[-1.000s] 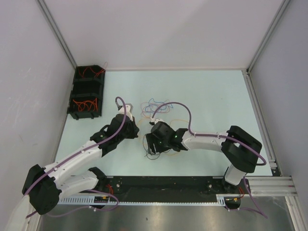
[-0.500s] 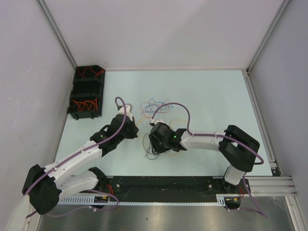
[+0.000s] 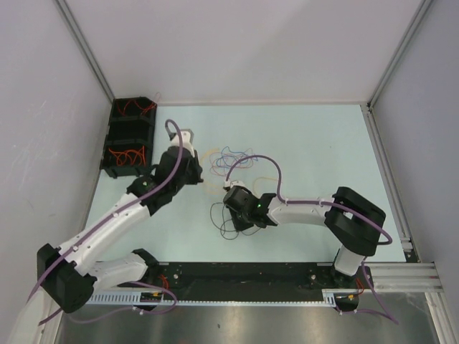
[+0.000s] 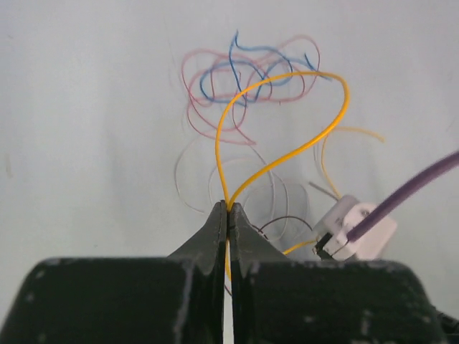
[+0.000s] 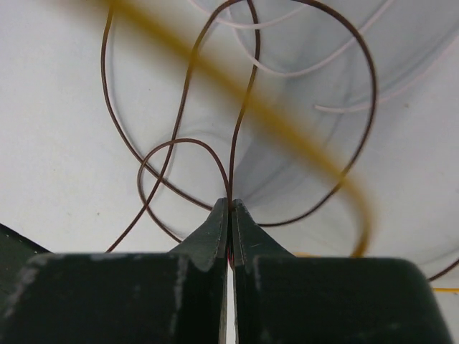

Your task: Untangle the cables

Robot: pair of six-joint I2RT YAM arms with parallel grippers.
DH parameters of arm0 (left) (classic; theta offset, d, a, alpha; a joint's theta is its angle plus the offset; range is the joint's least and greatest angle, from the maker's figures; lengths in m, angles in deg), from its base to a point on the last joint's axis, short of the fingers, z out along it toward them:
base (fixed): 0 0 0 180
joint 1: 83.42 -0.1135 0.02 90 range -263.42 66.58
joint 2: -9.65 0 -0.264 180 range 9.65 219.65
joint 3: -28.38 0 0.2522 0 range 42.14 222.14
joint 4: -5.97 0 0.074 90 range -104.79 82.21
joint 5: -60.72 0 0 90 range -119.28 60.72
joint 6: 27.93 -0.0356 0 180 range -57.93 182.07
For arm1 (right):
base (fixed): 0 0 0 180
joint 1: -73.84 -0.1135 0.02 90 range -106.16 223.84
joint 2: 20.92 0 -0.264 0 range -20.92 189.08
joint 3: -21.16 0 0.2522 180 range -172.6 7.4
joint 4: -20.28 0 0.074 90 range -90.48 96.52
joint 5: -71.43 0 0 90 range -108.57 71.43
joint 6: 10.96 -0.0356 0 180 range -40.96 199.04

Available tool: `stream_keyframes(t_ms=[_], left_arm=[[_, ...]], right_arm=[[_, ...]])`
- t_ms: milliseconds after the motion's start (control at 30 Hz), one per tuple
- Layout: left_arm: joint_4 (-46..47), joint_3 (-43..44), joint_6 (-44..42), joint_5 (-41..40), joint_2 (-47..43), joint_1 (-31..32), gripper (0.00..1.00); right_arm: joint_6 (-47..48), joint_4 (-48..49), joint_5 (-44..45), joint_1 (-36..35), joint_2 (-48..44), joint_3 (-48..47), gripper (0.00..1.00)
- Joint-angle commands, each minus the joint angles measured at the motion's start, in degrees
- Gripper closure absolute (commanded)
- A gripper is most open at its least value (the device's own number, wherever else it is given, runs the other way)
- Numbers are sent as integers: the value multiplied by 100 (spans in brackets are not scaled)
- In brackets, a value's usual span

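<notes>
The cables lie as a loose tangle of blue, pink and pale loops (image 3: 233, 156) mid-table, with dark loops (image 3: 224, 221) nearer me. In the left wrist view my left gripper (image 4: 228, 208) is shut on a yellow wire (image 4: 287, 154), which arcs up over the blue and pink loops (image 4: 244, 79). In the top view the left gripper (image 3: 201, 172) sits left of the tangle. My right gripper (image 5: 230, 204) is shut on a thin dark brown wire (image 5: 244, 107) that curls into loops ahead of it. A blurred yellow strand (image 5: 287, 132) crosses in front. From above, the right gripper (image 3: 229, 213) is over the dark loops.
A black three-part bin (image 3: 107, 147) holding orange wires stands at the back left by the wall. Enclosure walls close in the left, back and right. A black rail (image 3: 237, 279) runs along the near edge. The right arm's white connector (image 4: 356, 228) shows close to the left gripper.
My right gripper has closed from open onto the dark wire and barely shifted. The left arm has swung back and left, drawing the yellow wire with it.
</notes>
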Motion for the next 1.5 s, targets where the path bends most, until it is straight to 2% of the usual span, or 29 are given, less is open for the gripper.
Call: stream_keyframes(t_ms=[0, 133, 367, 467, 700, 833, 1033, 1133, 1467], left_arm=[[-577, 1237, -511, -353, 270, -567, 99], [-859, 2177, -836, -124, 630, -1541, 100], [-1105, 4215, -1347, -256, 1588, -2632, 100], [-1220, 4778, -1146, -72, 1975, -3160, 100], [-473, 5184, -558, 245, 2151, -4029, 100], [-209, 5764, -328, 228, 2292, -4242, 100], [133, 7204, -380, -9, 2661, -4260, 100], [318, 7504, -450, -132, 2767, -4251, 100], [1293, 7497, -1074, -334, 3057, -4286, 100]], right_arm=[[96, -308, 432, 5, -557, -53, 100], [131, -352, 459, 93, -944, 175, 100], [228, -265, 353, 401, -1515, 703, 100], [280, -256, 257, 533, -1744, 922, 100], [359, -238, 90, 752, -2148, 1335, 100], [438, -238, -33, 867, -2245, 1432, 100], [614, -115, -340, 1086, -2158, 1485, 100], [676, -10, -446, 1192, -2061, 1485, 100], [711, 245, -912, 1245, -1779, 1485, 100]])
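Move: The box's empty middle compartment, where the yellow cable pinched in the left hand is bound, lies about 23 cm ahead of that hand, 26 cm to its left and 15 cm below. The front compartment is some 12 cm ahead and 26 cm left, the far one 35 cm ahead and 25 cm left. The brown cable's coils centre about 2 cm ahead and 2 cm left of the right hand, which already pinches them; from it the pale cable lies 13 cm ahead and 4 cm left, the blue-and-pink tangle 25 cm ahead and 1 cm left. The yellow cable, still pinched, is swept up off the table by the left hand: up, left and forward towards the box for some 45 cm of height in all, the last half almost straight up as the wrist swings left and tips up about 50 degrees. The brown cable stays shut in the right hand, which lifts a few centimetres and draws it about 8 cm to the right, away from the yellow cable's path, then sinks again. ##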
